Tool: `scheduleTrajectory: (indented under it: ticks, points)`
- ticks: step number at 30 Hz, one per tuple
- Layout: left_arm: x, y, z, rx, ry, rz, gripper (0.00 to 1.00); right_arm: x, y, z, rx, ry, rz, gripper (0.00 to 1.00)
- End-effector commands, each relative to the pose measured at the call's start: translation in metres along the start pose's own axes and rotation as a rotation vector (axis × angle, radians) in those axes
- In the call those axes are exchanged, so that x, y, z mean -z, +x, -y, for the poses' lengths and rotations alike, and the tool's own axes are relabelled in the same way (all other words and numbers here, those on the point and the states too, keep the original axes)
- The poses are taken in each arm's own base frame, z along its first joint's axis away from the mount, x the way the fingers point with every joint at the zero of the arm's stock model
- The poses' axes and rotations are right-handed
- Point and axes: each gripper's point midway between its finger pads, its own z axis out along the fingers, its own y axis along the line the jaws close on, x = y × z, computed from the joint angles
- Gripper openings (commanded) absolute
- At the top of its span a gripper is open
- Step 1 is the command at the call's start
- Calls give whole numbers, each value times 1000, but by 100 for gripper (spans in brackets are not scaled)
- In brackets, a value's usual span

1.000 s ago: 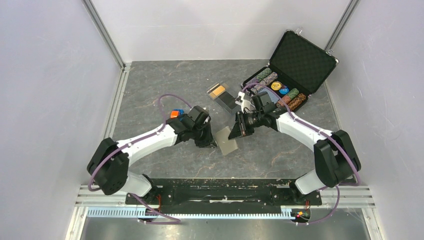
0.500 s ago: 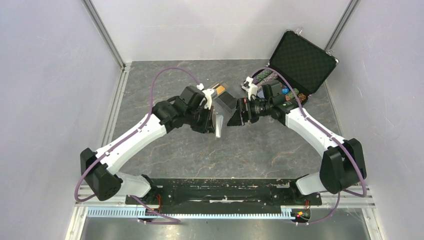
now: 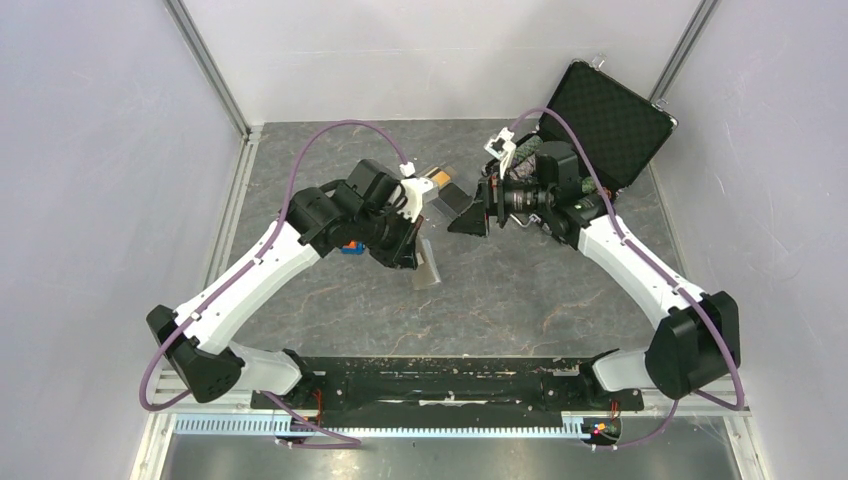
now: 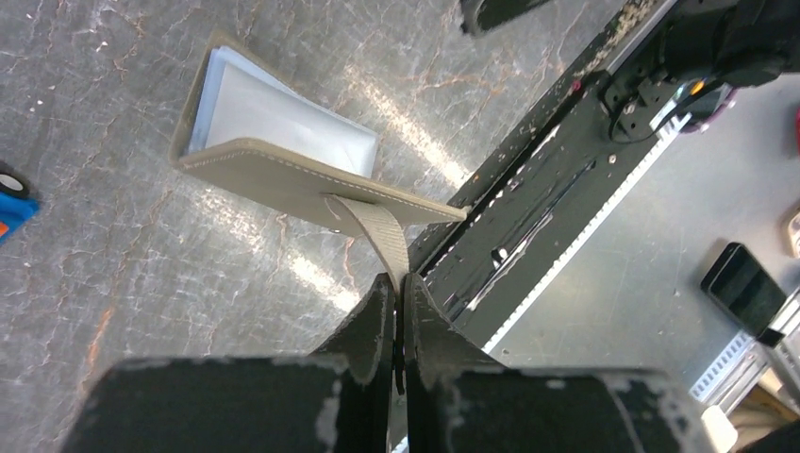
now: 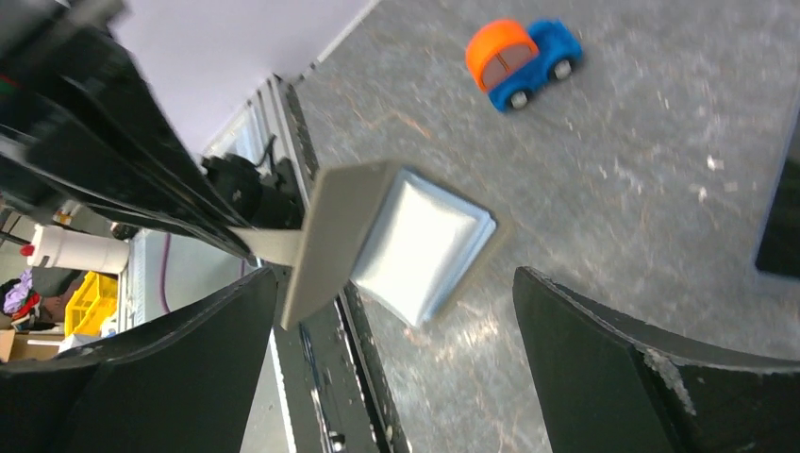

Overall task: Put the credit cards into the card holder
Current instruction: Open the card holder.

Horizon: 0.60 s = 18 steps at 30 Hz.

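Observation:
My left gripper point(image 4: 397, 283) is shut on the strap of the grey-taupe card holder point(image 4: 283, 142). The holder hangs open off the table, its pale blue-grey inside showing point(image 5: 415, 241). In the top view the card holder point(image 3: 427, 268) sits just right of the left gripper point(image 3: 408, 258). My right gripper point(image 3: 466, 216) stands wide open, empty, a little beyond the holder and facing it; its fingers point(image 5: 604, 368) frame the holder. An orange-tan credit card point(image 3: 437, 181) and a black one point(image 3: 456, 199) lie behind the grippers, the black one partly hidden by the right gripper.
An open black poker-chip case point(image 3: 603, 120) stands at the back right, behind the right arm. A small blue and orange toy car point(image 5: 522, 58) sits on the table under the left arm point(image 3: 349, 247). The rail with the arm bases point(image 3: 440, 385) runs along the near edge.
The card holder, already held a second ago, now hangs higher from my left gripper, which rose. My right gripper let go, opened wide and drew back toward the cards.

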Motion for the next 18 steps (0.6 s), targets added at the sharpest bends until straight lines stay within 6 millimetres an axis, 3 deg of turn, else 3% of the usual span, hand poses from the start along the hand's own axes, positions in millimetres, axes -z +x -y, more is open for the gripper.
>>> scheduleTrajectory:
  ticks: [1, 6, 15, 18]
  points:
    - [14, -6, 3, -135, 19, 24, 2, 3, -44, -43, 121, -153, 152, 98]
    - [23, -6, 11, -314, 89, 61, 2, -16, -44, -67, 133, -261, 148, 98]
    - [42, -3, 56, -638, 355, 267, 2, -30, -49, -96, 70, -462, 190, 98]
    - [43, -4, 63, -635, 393, 308, 2, -35, -44, -110, 78, -535, 151, 95]
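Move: The left gripper already pinches the card holder's strap; the holder hangs half open, its middle about 4 cm to the right of and 6 cm below that hand, barely ahead. From the right gripper, open and empty, the holder lies roughly 7 cm back, 5 cm left and 6 cm lower. The card tray is on the table some 16 cm straight ahead of the right hand, 24 cm below. The toy car sits about 13 cm ahead of the left hand, 13 cm left and 23 cm down. Sweep the right gripper, fingers kept wide open, about 6–7 cm left and nearly as far up, easing back slightly, so it passes high along the forward side of the card holder while its fingers tip up to level. Keep the left pinch on the strap, draw that hand back some 4 cm and up 3 cm, and swing it about 25 degrees clockwise. ##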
